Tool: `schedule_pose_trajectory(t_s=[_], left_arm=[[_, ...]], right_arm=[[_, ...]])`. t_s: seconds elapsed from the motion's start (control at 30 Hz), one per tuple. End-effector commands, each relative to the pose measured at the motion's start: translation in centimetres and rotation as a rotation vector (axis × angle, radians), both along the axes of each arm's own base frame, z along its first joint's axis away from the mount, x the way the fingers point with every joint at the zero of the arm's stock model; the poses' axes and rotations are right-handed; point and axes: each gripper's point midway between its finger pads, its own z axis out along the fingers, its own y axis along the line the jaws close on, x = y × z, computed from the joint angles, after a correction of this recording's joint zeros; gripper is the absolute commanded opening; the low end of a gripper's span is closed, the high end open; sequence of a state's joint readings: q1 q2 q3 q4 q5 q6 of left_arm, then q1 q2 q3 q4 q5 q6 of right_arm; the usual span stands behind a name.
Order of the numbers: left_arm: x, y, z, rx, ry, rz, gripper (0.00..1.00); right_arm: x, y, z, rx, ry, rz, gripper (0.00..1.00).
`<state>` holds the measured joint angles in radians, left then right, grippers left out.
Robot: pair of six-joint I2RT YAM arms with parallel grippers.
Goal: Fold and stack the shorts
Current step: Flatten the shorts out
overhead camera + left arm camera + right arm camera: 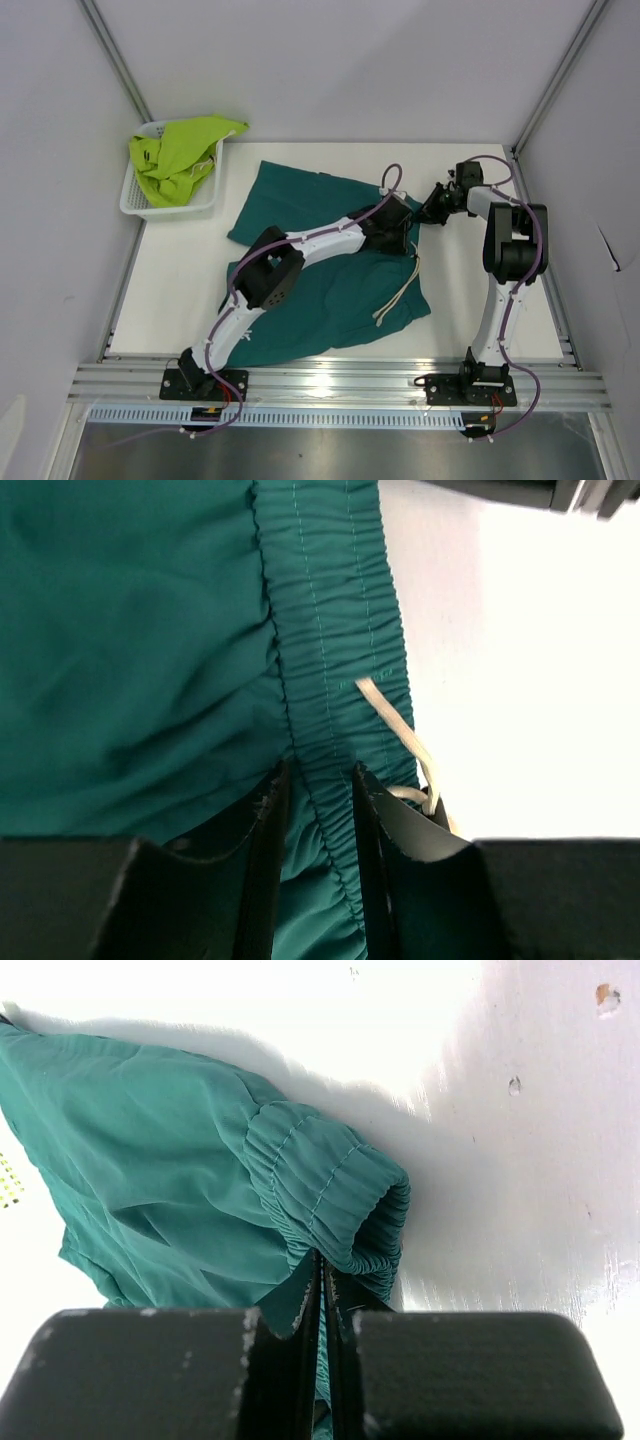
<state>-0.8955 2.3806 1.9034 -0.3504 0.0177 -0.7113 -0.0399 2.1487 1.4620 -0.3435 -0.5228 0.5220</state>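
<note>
The dark teal shorts (330,290) lie spread on the white table, their pale drawstring (400,295) trailing near the right edge. My left gripper (398,222) reaches across them; in the left wrist view it (318,775) is partly open over the gathered waistband (335,630), with the drawstring (395,715) just to the right. My right gripper (430,212) meets the same end of the shorts. In the right wrist view it (322,1260) is shut on a thin fold of teal fabric below the rolled waistband corner (340,1195). The lime yellow-green shorts (185,150) lie crumpled in the basket.
A white mesh basket (135,195) stands at the back left corner of the table. Grey walls close in the table on three sides. Bare white table (470,300) shows to the right of the teal shorts, around the right arm.
</note>
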Motion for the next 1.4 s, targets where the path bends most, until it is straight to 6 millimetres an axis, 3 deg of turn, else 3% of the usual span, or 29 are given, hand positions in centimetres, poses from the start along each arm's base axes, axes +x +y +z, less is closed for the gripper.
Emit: schedule_pose_trajectory(t_s=[0.0, 0.03, 0.1, 0.13, 0.47, 0.53, 0.7, 0.8, 0.97, 1.1, 1.17, 1.2, 1.23, 1.27, 1.37], left_arm=[[-1.9, 1.5, 1.0, 0.155, -0.045, -0.007, 0.35], [-3.1, 1.2, 1.0, 0.187, -0.048, -0.031, 0.35], [-3.7, 1.5, 1.2, 0.238, -0.093, -0.021, 0.35], [-5.3, 1.8, 1.0, 0.275, -0.104, -0.038, 0.35], [-10.1, 4.4, -1.3, 0.453, -0.127, -0.119, 0.44], [-11.4, 4.0, -1.7, 0.435, -0.114, -0.147, 0.48], [-14.9, 6.7, -3.7, 0.471, -0.079, -0.157, 0.56], [-17.9, 7.2, -3.4, 0.451, -0.075, -0.193, 0.64], [-20.2, 8.9, -2.6, 0.454, -0.101, -0.186, 0.70], [-21.0, 9.6, 0.3, 0.385, -0.118, -0.210, 0.79], [-22.2, 10.2, 2.0, 0.337, -0.120, -0.252, 0.83], [-22.8, 10.1, 2.7, 0.310, -0.127, -0.273, 0.96], [-24.0, 10.6, 2.5, 0.301, -0.106, -0.308, 0.97], [-24.6, 10.5, 3.6, 0.261, -0.106, -0.319, 0.98], [-26.9, 12.1, 1.9, 0.247, -0.045, -0.355, 0.98]], right_arm=[[0.2, -2.2, -3.0, -0.110, 0.050, -0.040, 0.05], [0.2, -2.2, -3.2, -0.109, 0.053, -0.039, 0.05], [0.5, -2.1, -3.2, -0.102, 0.045, -0.036, 0.05], [0.6, -2.0, -3.5, -0.098, 0.047, -0.032, 0.05], [0.5, -1.9, -3.9, -0.090, -0.007, -0.019, 0.04], [0.5, -1.9, -3.8, -0.082, -0.014, -0.022, 0.04], [0.4, -1.9, -3.9, -0.083, -0.023, -0.022, 0.04], [0.5, -1.9, -3.7, -0.085, -0.031, -0.026, 0.04], [0.5, -2.0, -3.6, -0.094, -0.043, -0.030, 0.04], [0.6, -1.9, -3.6, -0.096, -0.044, -0.026, 0.05], [0.6, -1.9, -3.6, -0.096, -0.045, -0.025, 0.04], [0.7, -2.0, -3.7, -0.097, -0.045, -0.026, 0.04], [0.7, -2.0, -3.7, -0.098, -0.046, -0.028, 0.04], [0.7, -1.9, -3.7, -0.098, -0.048, -0.025, 0.05], [0.8, -1.9, -3.6, -0.103, -0.057, -0.027, 0.05]])
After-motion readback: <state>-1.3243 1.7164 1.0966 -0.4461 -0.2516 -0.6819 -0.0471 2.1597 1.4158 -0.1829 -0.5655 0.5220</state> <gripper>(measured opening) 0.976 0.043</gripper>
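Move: The left gripper sits low on the waistband. The shorts' near edge that it is taken to lies about 22 cm back and 9 cm to its left; the loose drawstring ends are some 16 cm back and 7 cm left, and the shorts' lower right corner about 14 cm back and 5 cm right. For the right gripper, already shut on the waistband's far end, that near edge is roughly 30 cm back and 12 cm left. Sweep the left gripper from the waistband back towards your base and leftward over the shorts, about 24 cm back and 12 cm left, dipping about a centimetre, then rising near the edge. Turn its fingers some 25 degrees steeper towards straight down and spread them from a third open to wide. Keep the right gripper shut on the waistband's far end, nearly in place. ##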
